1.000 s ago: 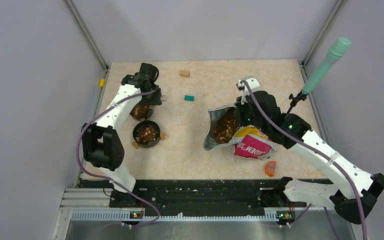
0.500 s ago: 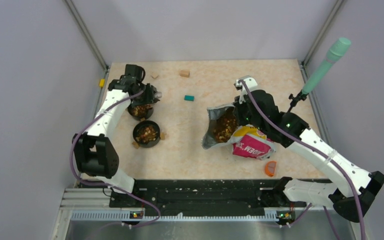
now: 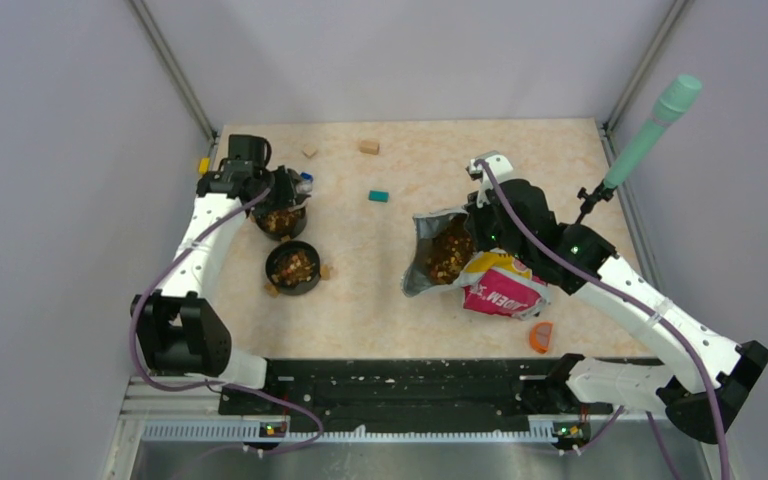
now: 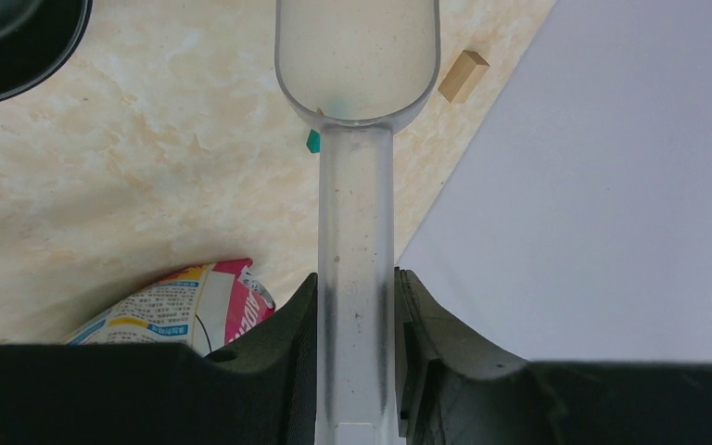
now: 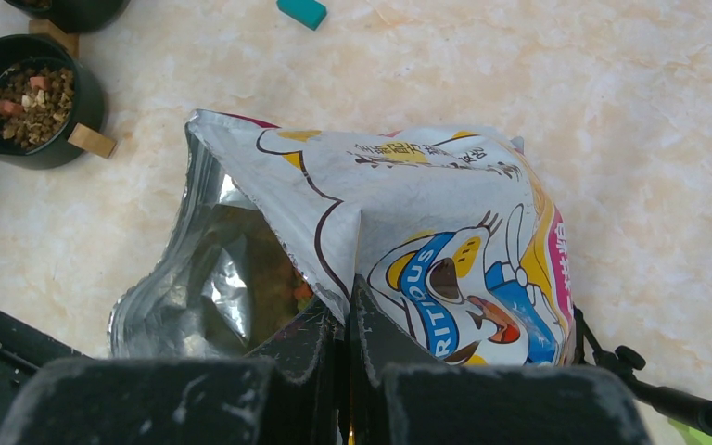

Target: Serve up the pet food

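Note:
My left gripper [image 4: 356, 283] is shut on the handle of a clear plastic scoop [image 4: 357, 65], whose bowl is empty. In the top view this gripper [image 3: 285, 188] hovers at the far-left edge of a black bowl [image 3: 282, 221] with pet food [image 3: 280, 220] in it. A second black bowl [image 3: 293, 267] nearer me also holds pet food [image 5: 30, 102]. My right gripper [image 5: 345, 311] is shut on the top edge of the cartoon-cat bag [image 5: 426, 232], holding its mouth open. Brown kibble [image 3: 448, 250] shows inside the bag [image 3: 495, 290].
A teal block [image 3: 378, 196] lies mid-table and tan blocks [image 3: 369, 147] near the back. Small tan blocks [image 5: 91, 141] touch the near bowl. An orange piece [image 3: 541, 336] sits by the front edge. A green-handled tool [image 3: 650, 125] stands on a stand at the right wall.
My left arm has risen a little and shifted slightly left, keeping the scoop by the far bowl. The right arm and bag stay almost still.

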Controlling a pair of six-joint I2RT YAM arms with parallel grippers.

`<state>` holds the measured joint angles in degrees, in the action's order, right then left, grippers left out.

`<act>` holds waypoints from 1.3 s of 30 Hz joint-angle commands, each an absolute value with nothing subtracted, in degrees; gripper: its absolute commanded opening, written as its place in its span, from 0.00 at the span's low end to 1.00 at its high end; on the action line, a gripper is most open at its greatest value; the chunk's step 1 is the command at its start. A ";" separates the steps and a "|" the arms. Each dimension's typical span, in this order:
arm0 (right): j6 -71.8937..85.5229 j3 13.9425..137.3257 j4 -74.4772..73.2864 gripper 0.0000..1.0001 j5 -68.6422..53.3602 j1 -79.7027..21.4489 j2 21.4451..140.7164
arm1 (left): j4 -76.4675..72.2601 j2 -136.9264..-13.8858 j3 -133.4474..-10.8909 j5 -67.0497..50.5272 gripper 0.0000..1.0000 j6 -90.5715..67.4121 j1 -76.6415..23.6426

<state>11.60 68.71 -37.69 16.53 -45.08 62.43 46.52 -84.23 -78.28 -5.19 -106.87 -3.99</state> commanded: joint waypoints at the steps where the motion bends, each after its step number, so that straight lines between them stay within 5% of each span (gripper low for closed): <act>1: 11.18 72.78 -28.63 0.00 15.47 -45.10 62.43 | 43.66 -80.79 -76.41 -6.08 0.00 -108.65 -2.35; 21: 12.22 71.25 -26.95 0.00 15.11 -45.13 61.25 | 50.65 -76.65 -82.43 -4.38 0.00 -95.25 -1.86; 29: 12.87 70.09 -25.33 0.00 15.28 -45.09 60.35 | 42.47 -81.43 -91.55 -1.31 0.00 -58.11 -11.07; 34: 13.29 69.64 -24.79 0.00 16.06 -45.09 59.85 | 43.71 -89.59 -98.28 10.88 0.00 -38.74 -22.98; 39: 13.23 69.35 -24.48 0.00 16.35 -45.09 59.11 | 32.31 -92.50 -92.26 17.65 0.00 -27.43 -26.29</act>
<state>12.25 68.14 -36.56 16.80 -45.08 61.89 42.26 -91.39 -95.96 9.15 -43.03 -25.74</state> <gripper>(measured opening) 0.012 0.331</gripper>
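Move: The far bowl, with food in it, lies about 9 cm left of the scoop-holding left hand, some 2 cm farther out and 19 cm below. The near bowl is 10 cm back and 6 cm left of that hand, and the teal block 10 cm ahead and 13 cm right. The bag's mouth is around 29 cm right and 10 cm back. From the right hand, the far bowl is 17 cm ahead and 41 cm left. Still gripping the scoop's handle, the left hand hovers by the far bowl, easing barely 2 cm back and left. It then lifts about 8 cm and sweeps quickly some 12 cm right, away from the bowls towards the teal block, sinking a little at the end. The wrist rolls its left side up and turns some 55 degrees clockwise, bringing the scoop from pointing left to pointing forward. The right hand keeps the bag's rim pinched. ##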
